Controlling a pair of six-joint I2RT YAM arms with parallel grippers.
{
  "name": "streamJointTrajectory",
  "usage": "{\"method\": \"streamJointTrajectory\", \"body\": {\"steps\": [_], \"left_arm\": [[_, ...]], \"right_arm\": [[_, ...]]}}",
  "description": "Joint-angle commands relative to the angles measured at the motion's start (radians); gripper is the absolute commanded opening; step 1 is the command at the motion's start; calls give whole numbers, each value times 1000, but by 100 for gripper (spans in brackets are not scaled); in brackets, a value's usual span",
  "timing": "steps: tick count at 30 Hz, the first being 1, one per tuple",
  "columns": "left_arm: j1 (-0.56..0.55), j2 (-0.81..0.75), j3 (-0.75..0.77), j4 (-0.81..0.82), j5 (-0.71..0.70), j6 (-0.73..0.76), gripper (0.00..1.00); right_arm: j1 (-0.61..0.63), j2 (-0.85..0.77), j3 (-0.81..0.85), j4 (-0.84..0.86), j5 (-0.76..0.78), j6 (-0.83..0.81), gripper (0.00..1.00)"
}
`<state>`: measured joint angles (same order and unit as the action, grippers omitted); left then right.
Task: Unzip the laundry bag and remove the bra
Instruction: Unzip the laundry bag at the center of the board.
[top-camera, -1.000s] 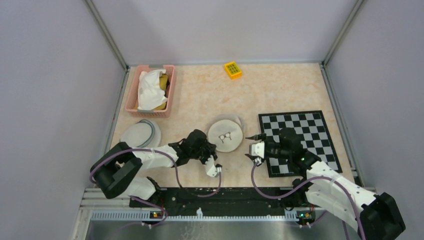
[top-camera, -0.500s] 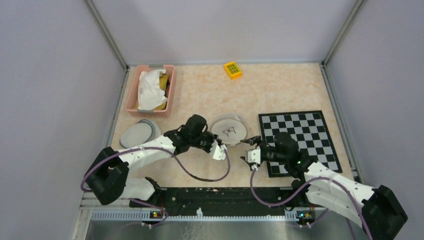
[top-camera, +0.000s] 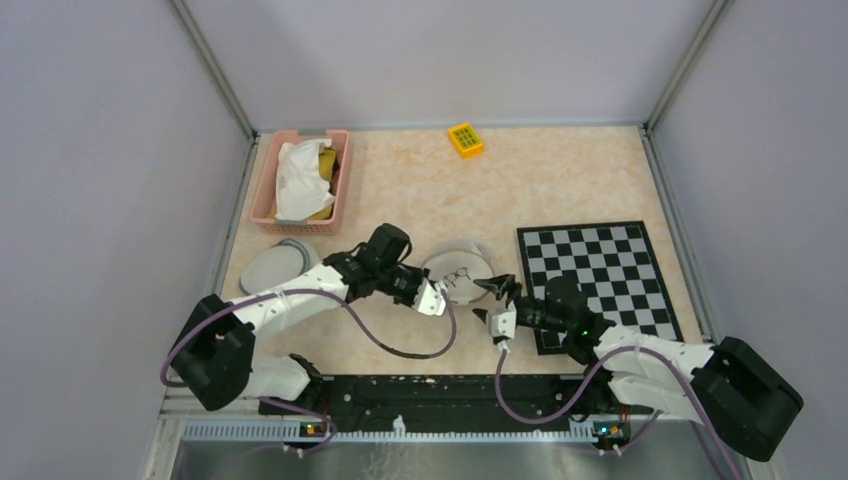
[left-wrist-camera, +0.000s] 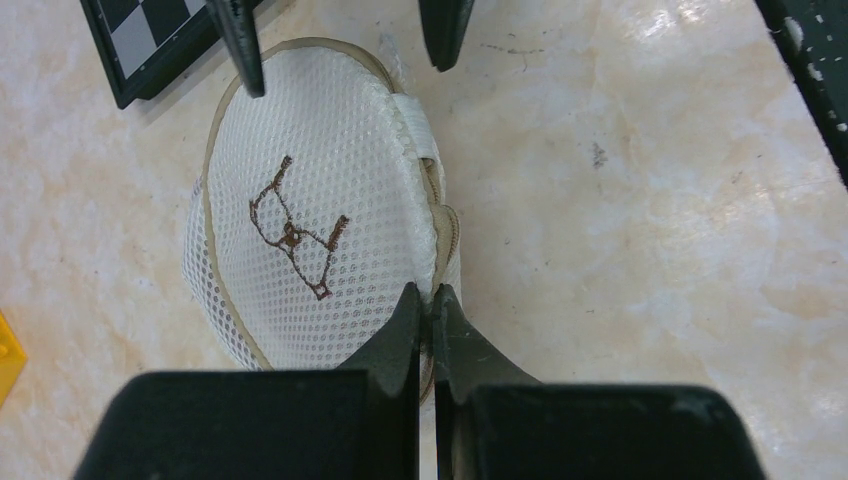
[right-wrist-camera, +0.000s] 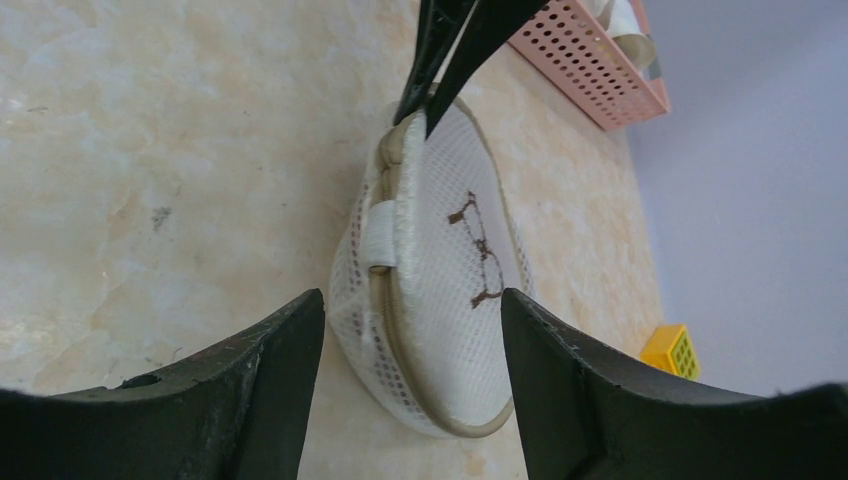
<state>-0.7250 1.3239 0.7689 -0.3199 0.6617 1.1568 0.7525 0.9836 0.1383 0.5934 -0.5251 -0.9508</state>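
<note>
The laundry bag (top-camera: 460, 264) is a round white mesh pouch with a brown stitched emblem, lying on the table between the arms. My left gripper (top-camera: 431, 300) is shut on its zipped rim (left-wrist-camera: 438, 245), the tips (left-wrist-camera: 432, 296) pinching the seam. The right gripper (top-camera: 493, 301) is open, level with the bag's other side and apart from it. In the right wrist view the bag (right-wrist-camera: 440, 280) lies just beyond the spread jaws (right-wrist-camera: 412, 330). The bra is hidden inside the bag.
A pink basket (top-camera: 341, 180) with white cloth stands at the back left. Grey plates (top-camera: 272, 266) lie below it. A checkerboard (top-camera: 600, 262) lies right of the bag, under the right arm. A yellow block (top-camera: 465, 139) sits at the far edge.
My left gripper has lifted the bag's near rim a little and pinches it. The right gripper has slid left, closer to the bag.
</note>
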Motion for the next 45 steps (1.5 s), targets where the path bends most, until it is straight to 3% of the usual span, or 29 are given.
{"method": "streamJointTrajectory", "body": {"steps": [1, 10, 16, 19, 21, 23, 24, 26, 32, 45], "left_arm": [[11, -8, 48, -47, 100, -46, 0], [70, 3, 98, -114, 207, -125, 0], [80, -11, 106, -140, 265, -177, 0], [96, -12, 111, -113, 286, -279, 0], [122, -13, 110, -58, 292, -420, 9], [162, -15, 105, -6, 303, -579, 30], [185, -22, 102, 12, 311, -680, 42], [227, -50, 86, 71, 309, -818, 53], [274, -175, 14, 196, 235, -974, 74], [270, -173, -111, 432, 357, -1089, 75]], "right_arm": [[16, 26, 37, 73, -31, -37, 63], [21, 87, 54, 78, -93, -81, 54], [22, 113, 97, 82, -75, -47, 32], [22, 132, 129, 76, -54, 7, 22], [22, 131, 146, 67, -51, 32, 12], [21, 126, 166, 59, -32, 85, 0], [21, 126, 186, 40, -19, 135, 0], [22, 125, 224, -24, -9, 196, 0], [21, 125, 313, -220, -58, 355, 0], [21, 150, 434, -371, -97, 550, 0]]}}
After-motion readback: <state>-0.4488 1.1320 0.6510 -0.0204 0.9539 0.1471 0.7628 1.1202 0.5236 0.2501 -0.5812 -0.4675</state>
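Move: The left fingers already pinch the laundry bag's zipper rim. The rim by the white tab, where the open right gripper will close, lies about 3 cm to the right hand's left, 1 cm ahead and 1 cm lower; it is some 4 cm right of the left hand, level fore and aft. The bag's middle is roughly 4 cm ahead of the right hand, 3 cm left and 5 cm below. The chessboard's middle is about 25 cm to the right hand's right, 2 cm ahead and 10 cm down. Leftward and up, about 4 cm each way, the right hand brings its open fingers onto the zipper rim beside the white tab, pinches the rim shut between them, then rolls some 30 degrees while holding it. The left hand keeps its pinch while easing slightly back and up, then opens wide, lets go, and backs off left and up with a strong roll, dipping a little at the end. ##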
